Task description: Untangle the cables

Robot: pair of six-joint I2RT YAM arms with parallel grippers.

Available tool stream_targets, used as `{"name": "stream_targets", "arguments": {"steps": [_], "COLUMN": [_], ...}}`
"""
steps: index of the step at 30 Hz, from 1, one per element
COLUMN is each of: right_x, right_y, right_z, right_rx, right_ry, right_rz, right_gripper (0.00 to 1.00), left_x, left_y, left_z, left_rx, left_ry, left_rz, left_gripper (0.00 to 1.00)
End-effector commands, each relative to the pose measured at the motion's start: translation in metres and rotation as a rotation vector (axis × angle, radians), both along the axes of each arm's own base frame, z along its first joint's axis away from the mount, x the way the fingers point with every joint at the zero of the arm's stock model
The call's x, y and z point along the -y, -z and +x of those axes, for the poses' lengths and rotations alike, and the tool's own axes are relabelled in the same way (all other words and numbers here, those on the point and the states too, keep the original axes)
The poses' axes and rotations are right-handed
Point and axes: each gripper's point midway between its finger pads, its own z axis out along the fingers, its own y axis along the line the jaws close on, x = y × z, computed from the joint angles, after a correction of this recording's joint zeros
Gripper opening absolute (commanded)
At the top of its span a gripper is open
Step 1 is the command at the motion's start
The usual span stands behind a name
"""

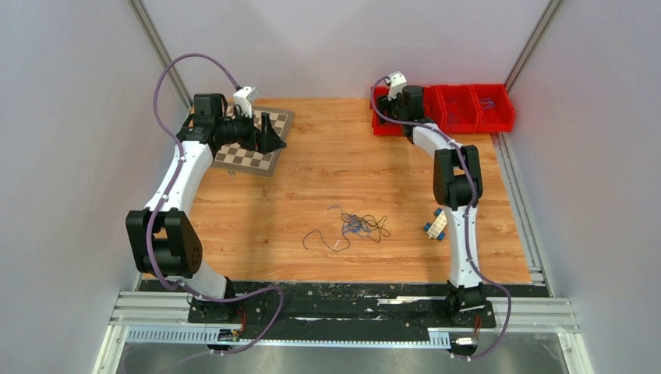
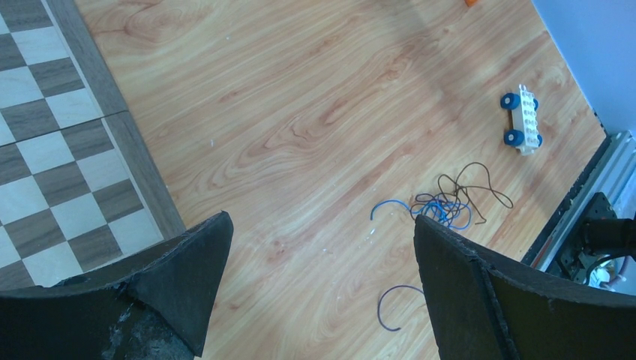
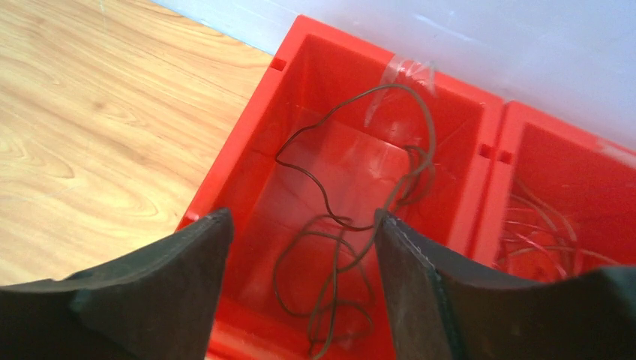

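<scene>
A tangle of blue and dark brown cables (image 1: 362,227) lies on the wooden table; the left wrist view shows the same tangle (image 2: 450,204). A separate blue-purple cable (image 1: 323,240) curls beside it. My right gripper (image 3: 304,217) hangs open over the leftmost red bin (image 3: 247,150). A dark brown cable (image 3: 337,247) lies loose in that bin between the spread fingers, brushing the right finger's tip. My left gripper (image 2: 322,219) is open and empty at the chessboard's edge, far from the tangle.
A chessboard (image 1: 253,152) lies at the back left under my left arm. A row of red bins (image 1: 456,109) stands at the back right; the neighbouring bin holds thin reddish wires (image 3: 540,225). A white toy car with blue wheels (image 1: 436,226) sits beside the right arm.
</scene>
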Motion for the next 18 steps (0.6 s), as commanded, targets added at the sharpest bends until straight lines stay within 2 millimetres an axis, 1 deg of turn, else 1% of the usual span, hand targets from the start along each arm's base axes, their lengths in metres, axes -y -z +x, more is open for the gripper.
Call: {"name": "stream_targets", "arguments": {"steps": [1,2,5,7,8,10,11,12,13,14,15,16,17,18], "right_x": [-0.009,-0.011,-0.010,-0.006,-0.003,0.006,0.008,0.010,0.010,0.008,0.003,-0.003,-0.007,-0.011], "right_y": [-0.097,-0.105,-0.120,-0.127,-0.125,-0.128,-0.130,-0.131,-0.132,-0.132,-0.130,-0.125,-0.116,-0.105], "right_z": [-0.018,-0.024,-0.038,-0.048,-0.054,-0.068,-0.078,-0.090,-0.109,-0.124,-0.150,-0.173,-0.197,-0.217], "right_rx": [0.147,0.156,0.156,0.137,0.105,0.062,0.032,-0.002,-0.055,-0.090,-0.156,-0.208,-0.263,-0.310], "right_ry": [-0.110,-0.129,-0.161,-0.170,-0.175,-0.191,-0.208,-0.235,-0.276,-0.323,-0.382,-0.443,-0.499,-0.536], "right_rz": [0.029,0.025,0.005,-0.017,-0.027,-0.046,-0.051,-0.049,-0.035,-0.018,0.010,0.029,0.043,0.045], "right_gripper": [0.80,0.82,0.92,0.99,1.00,1.00,1.00,1.00,1.00,1.00,1.00,1.00,1.00,1.00], "left_x": [0.002,0.002,0.001,0.000,0.000,0.002,0.008,0.011,0.022,0.027,0.040,0.054,0.060,0.073], "left_y": [-0.017,-0.016,-0.012,-0.007,-0.004,0.006,0.011,0.020,0.025,0.035,0.041,0.050,0.055,0.065], "left_z": [-0.001,-0.001,-0.001,-0.003,-0.004,-0.015,-0.021,-0.030,-0.038,-0.049,-0.058,-0.071,-0.076,-0.085], "left_rx": [0.046,0.043,0.034,0.027,0.038,0.024,0.022,0.029,0.031,0.033,0.034,0.036,0.034,0.025], "left_ry": [0.010,0.009,0.013,0.026,0.046,0.109,0.148,0.202,0.253,0.311,0.366,0.436,0.460,0.502], "left_rz": [-0.031,-0.030,-0.023,-0.006,0.010,0.041,0.060,0.101,0.127,0.161,0.180,0.198,0.206,0.206], "left_gripper": [0.99,0.99,0.99,0.99,0.99,1.00,1.00,1.00,1.00,1.00,0.99,0.99,0.99,0.99]}}
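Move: From the left hand, the remaining cable tangle lies about 14 cm back, 23 cm to the right and 22 cm down, while the chessboard's middle is some 18 cm ahead and 14 cm left. From the right hand, the tangle is roughly 37 cm back, 8 cm left and 8 cm lower; the toy car is also 37 cm back but 16 cm right. The sorted brown cable lies about 3 cm ahead, 2 cm right and 5 cm below the right hand. Backing out of the red box's leftmost compartment, the right hand first climbs steeply, then draws back towards the tangle, ending about 12 cm higher and 12 cm back. Its already parted fingers open fully, clear of the brown cable, as it turns some 15 degrees counter-clockwise. The left hand waits open, then sets off back, right and down towards the tangle, swinging clockwise. ##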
